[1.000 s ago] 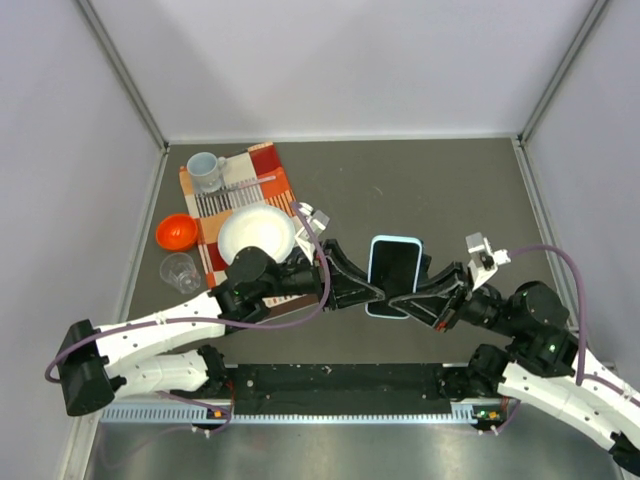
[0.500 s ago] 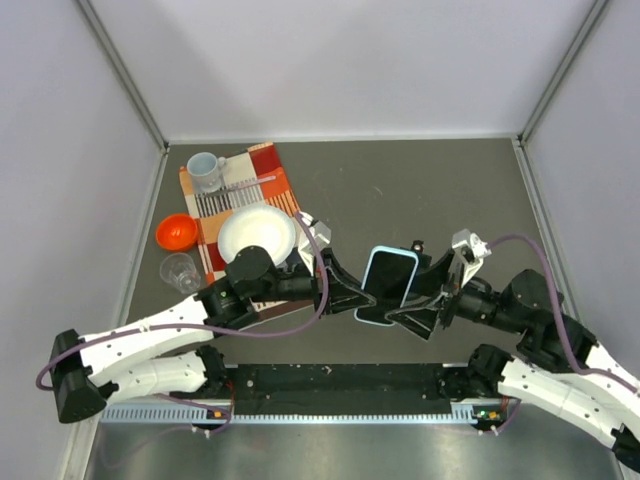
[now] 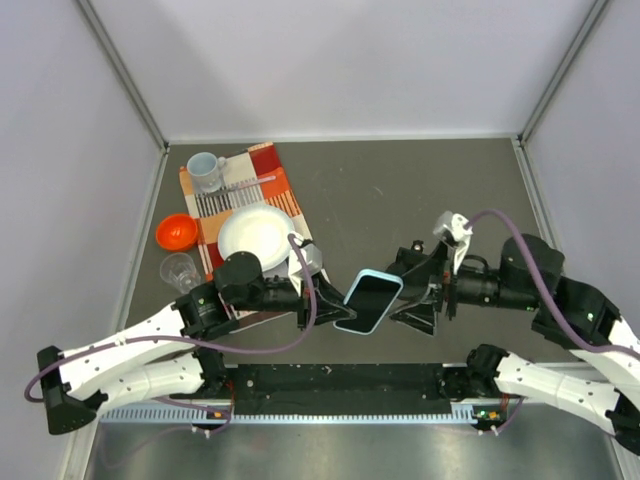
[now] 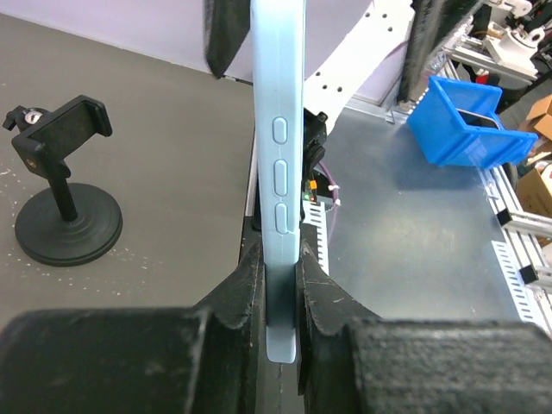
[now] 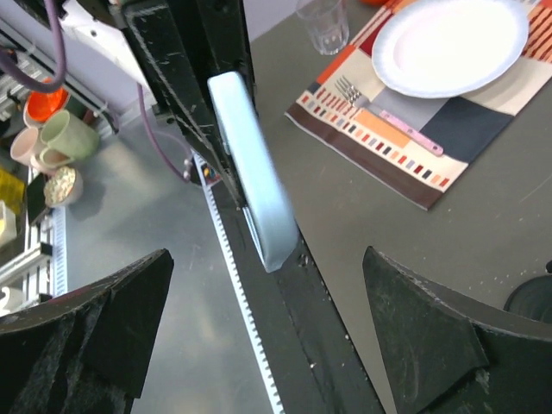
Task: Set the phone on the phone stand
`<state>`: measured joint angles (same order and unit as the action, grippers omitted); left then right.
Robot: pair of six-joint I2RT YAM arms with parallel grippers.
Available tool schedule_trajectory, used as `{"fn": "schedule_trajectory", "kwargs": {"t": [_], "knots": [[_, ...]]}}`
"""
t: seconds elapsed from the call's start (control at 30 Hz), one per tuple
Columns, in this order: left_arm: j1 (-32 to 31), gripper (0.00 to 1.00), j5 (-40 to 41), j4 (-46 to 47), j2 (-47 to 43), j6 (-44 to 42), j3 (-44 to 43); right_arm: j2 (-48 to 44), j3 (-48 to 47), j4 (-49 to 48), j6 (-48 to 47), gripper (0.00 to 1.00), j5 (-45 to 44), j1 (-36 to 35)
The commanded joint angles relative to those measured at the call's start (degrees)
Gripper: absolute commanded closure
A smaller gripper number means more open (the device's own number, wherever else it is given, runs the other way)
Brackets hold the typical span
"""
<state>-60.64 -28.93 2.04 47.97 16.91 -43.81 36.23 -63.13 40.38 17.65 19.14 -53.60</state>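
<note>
The phone (image 3: 369,299), black screen with a light blue edge, hangs tilted above the table's near middle. My left gripper (image 3: 328,303) is shut on its lower end; in the left wrist view the phone (image 4: 280,129) stands edge-on between the left gripper's (image 4: 280,259) pads. Just right of the phone my right gripper (image 3: 413,292) is open and apart from it. In the right wrist view the phone (image 5: 254,181) lies ahead of the right gripper's (image 5: 267,293) wide jaws. The black phone stand (image 4: 60,207) stands upright on the table and holds nothing. In the top view the right gripper mostly hides it.
A patterned placemat (image 3: 285,185) at the left carries a white plate (image 3: 257,233) and a mug (image 3: 205,170). An orange bowl (image 3: 175,232) and a clear glass (image 3: 180,270) stand beside it. A blue bin (image 4: 466,129) sits off the table's near edge.
My right gripper let go of the phone and opened wide. My left gripper carried the phone down and left, tilting it.
</note>
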Motion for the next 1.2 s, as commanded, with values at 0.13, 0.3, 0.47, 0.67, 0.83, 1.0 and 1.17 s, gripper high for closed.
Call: {"fn": "schedule_trajectory", "kwargs": {"t": [0.13,0.3,0.47,0.67,0.83,1.0,1.17], "knots": [[-0.2,1.0,-4.3,0.0,-3.7,-4.4,-0.7,7.4,-7.4,2.6,-3.9,0.16,6.2,0.0],[-0.2,1.0,-6.4,0.0,-4.0,-4.4,-0.2,10.3,-9.0,2.3,-3.7,0.27,11.0,0.0],[-0.2,1.0,-7.5,0.2,-3.4,-4.4,0.0,10.3,-6.3,-3.9,-2.2,0.39,18.1,0.0],[-0.2,1.0,-8.1,0.2,-3.7,-4.6,0.0,10.8,-3.4,-6.5,-1.2,0.45,17.5,0.0],[-0.2,1.0,-7.8,0.0,-3.4,-5.0,-0.1,10.7,-1.7,-8.4,0.4,0.51,17.3,0.0],[-0.2,1.0,-7.9,-0.2,-2.7,-5.1,-0.4,9.7,-0.5,-9.7,1.1,0.73,15.3,-0.1],[-0.2,1.0,-8.0,-1.3,-2.5,-5.6,-0.7,9.4,0.1,-10.1,1.3,0.68,13.7,0.0]]}}
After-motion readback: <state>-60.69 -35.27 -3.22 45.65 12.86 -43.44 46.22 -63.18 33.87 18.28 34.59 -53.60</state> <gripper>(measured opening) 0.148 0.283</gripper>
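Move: My left hand already holds the phone by its left edge, its middle about 4 cm to the right of that hand and 1 cm ahead. From my open right hand that middle lies some 6 cm to the left, 1 cm back and slightly lower. The phone stand is about 18 cm ahead of the right hand, 7 cm to its right and 26 cm below; the fork lies some 16 cm ahead, 28 cm left and 32 cm down. I bring my right hand in from the right onto the phone's free right-hand end, about 5 cm left and then also 2 cm back, swinging its fingers some 15 degrees counter-clockwise and closing them from wide open to about a quarter, one on each side of the phone. My left hand keeps its pinch, draws the phone back about 2 cm and slightly left, then holds it still. ##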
